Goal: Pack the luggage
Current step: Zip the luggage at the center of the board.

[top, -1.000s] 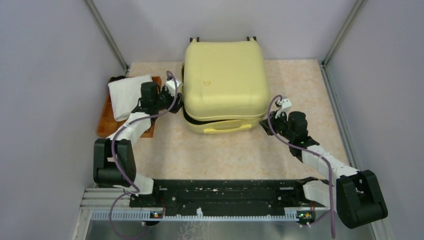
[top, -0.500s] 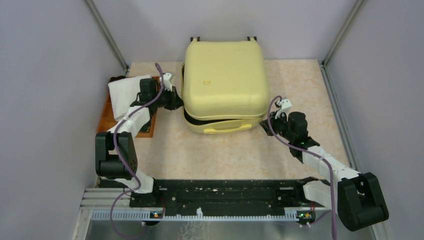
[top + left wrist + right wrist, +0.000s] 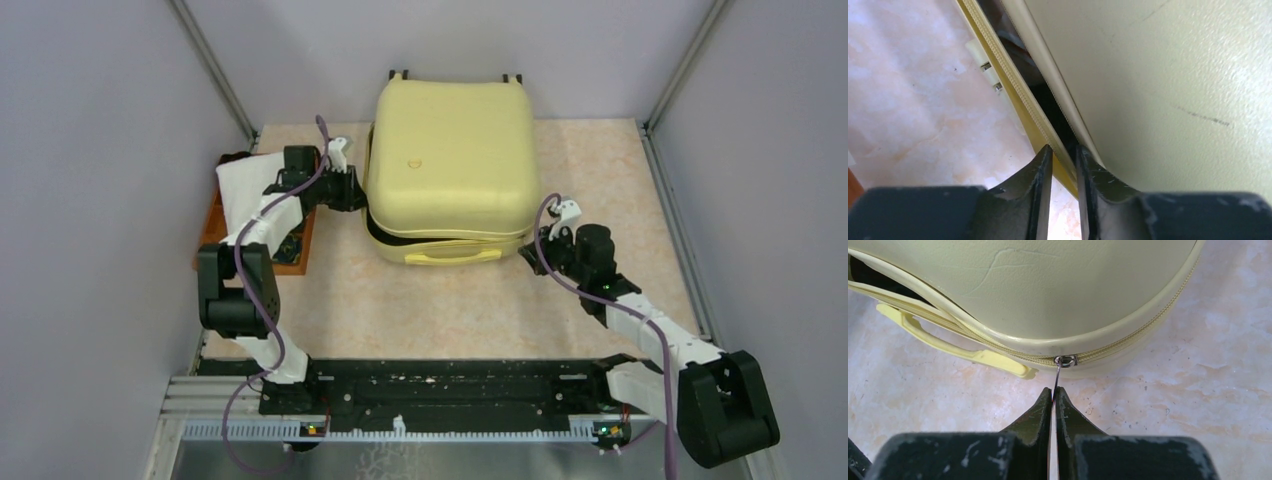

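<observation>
The luggage (image 3: 450,150) is a pale yellow hard-shell case lying flat mid-table, its lid down with a dark gap along the front and left. My left gripper (image 3: 358,192) is at its left side. In the left wrist view the left gripper (image 3: 1064,150) has its fingers close together astride the lower shell's zipper rim (image 3: 1013,90), one finger inside the gap under the lid (image 3: 1173,75). My right gripper (image 3: 527,250) is at the front right corner. The right wrist view shows the right gripper (image 3: 1054,390) shut on the thin metal zipper pull (image 3: 1066,360).
A folded white cloth (image 3: 250,185) lies on an orange tray (image 3: 212,240) left of the case, just behind the left arm. The case's yellow handle (image 3: 948,342) sticks out at its front. Grey walls close in the table on both sides and at the back.
My left arm has swung back along the case's left side and its jaws have narrowed onto the rim. The case has shifted slightly to the right at the back. The right arm has stayed put.
</observation>
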Controlling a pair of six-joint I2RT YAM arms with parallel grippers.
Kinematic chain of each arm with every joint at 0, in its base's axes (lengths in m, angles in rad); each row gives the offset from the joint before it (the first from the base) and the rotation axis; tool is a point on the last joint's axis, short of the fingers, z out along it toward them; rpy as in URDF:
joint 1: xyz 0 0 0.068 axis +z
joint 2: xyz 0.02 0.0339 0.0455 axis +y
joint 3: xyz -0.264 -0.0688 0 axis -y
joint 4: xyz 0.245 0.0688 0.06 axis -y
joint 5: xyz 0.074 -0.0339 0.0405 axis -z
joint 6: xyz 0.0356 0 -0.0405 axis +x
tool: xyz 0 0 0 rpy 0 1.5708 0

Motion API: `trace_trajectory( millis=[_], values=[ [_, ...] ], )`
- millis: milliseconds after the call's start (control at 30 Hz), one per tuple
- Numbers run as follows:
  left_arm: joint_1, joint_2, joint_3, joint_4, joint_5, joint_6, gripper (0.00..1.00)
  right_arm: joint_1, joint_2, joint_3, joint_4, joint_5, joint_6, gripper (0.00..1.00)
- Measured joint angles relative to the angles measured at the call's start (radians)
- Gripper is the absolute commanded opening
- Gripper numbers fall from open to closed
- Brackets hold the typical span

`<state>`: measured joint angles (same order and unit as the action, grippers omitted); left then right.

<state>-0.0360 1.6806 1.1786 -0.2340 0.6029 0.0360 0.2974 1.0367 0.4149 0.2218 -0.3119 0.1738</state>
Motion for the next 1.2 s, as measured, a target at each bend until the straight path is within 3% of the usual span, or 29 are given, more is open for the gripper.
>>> trace_trajectory(
  millis=[167, 200, 333, 600, 900, 1033, 1200],
  values=[
    [-0.011, 0.018, 0.020, -0.008, 0.002, -0.012, 0.01, 0.001, -0.008, 0.000, -0.008, -0.001, -0.011, 0.00],
    [-0.011, 0.021, 0.023, -0.005, 0.002, -0.019, 0.00, 0.002, -0.008, 0.001, -0.010, -0.004, -0.014, 0.00],
    [-0.008, 0.028, 0.014, 0.039, 0.019, -0.079, 0.00, 0.023, -0.008, 0.029, -0.056, 0.002, -0.027, 0.00],
    [0.019, 0.008, -0.129, 0.303, 0.109, -0.240, 0.00, 0.116, -0.008, 0.066, -0.122, 0.114, -0.018, 0.00],
    [0.018, -0.034, -0.264, 0.507, 0.116, -0.340, 0.00, 0.317, 0.090, 0.141, -0.132, 0.376, 0.016, 0.00],
    [0.010, -0.061, -0.310, 0.531, 0.155, -0.387, 0.00, 0.460, 0.152, 0.163, -0.049, 0.351, 0.029, 0.00],
    [-0.043, -0.074, -0.335, 0.502, 0.269, -0.433, 0.00, 0.488, 0.154, 0.163, -0.011, 0.305, 0.048, 0.00]
  ],
)
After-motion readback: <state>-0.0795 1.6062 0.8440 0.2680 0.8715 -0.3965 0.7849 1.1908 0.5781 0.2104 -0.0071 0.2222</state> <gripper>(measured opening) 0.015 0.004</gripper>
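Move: The zip pull is already pinched in the right fingers, with its slider on the front seam about 2 cm ahead and 2 cm left of that hand; the yellow handle, past which it is taken, is centred some 13 cm to its left, about level fore and aft and slightly below. The luggage's gaping front-left corner is about 30 cm left and 6 cm ahead. The left hand's half-open fingers straddle the luggage's left rim, about 1 cm to its right and 1 cm below; from that hand the front-left corner lies about 8 cm back and 2 cm right. The right hand, fingers shut, draws the zip pull left along the front seam over the handle, creeping for the first 3 cm and then running quickly to about 12 cm, also easing back some 4 cm and turning slightly counter-clockwise, its fingers ending without the pull. The left hand shuts on the zip tape of the left rim and creeps right, its left side rolling down over 20 degrees, then slides quickly back and right with the luggage, still closed at the rim. ##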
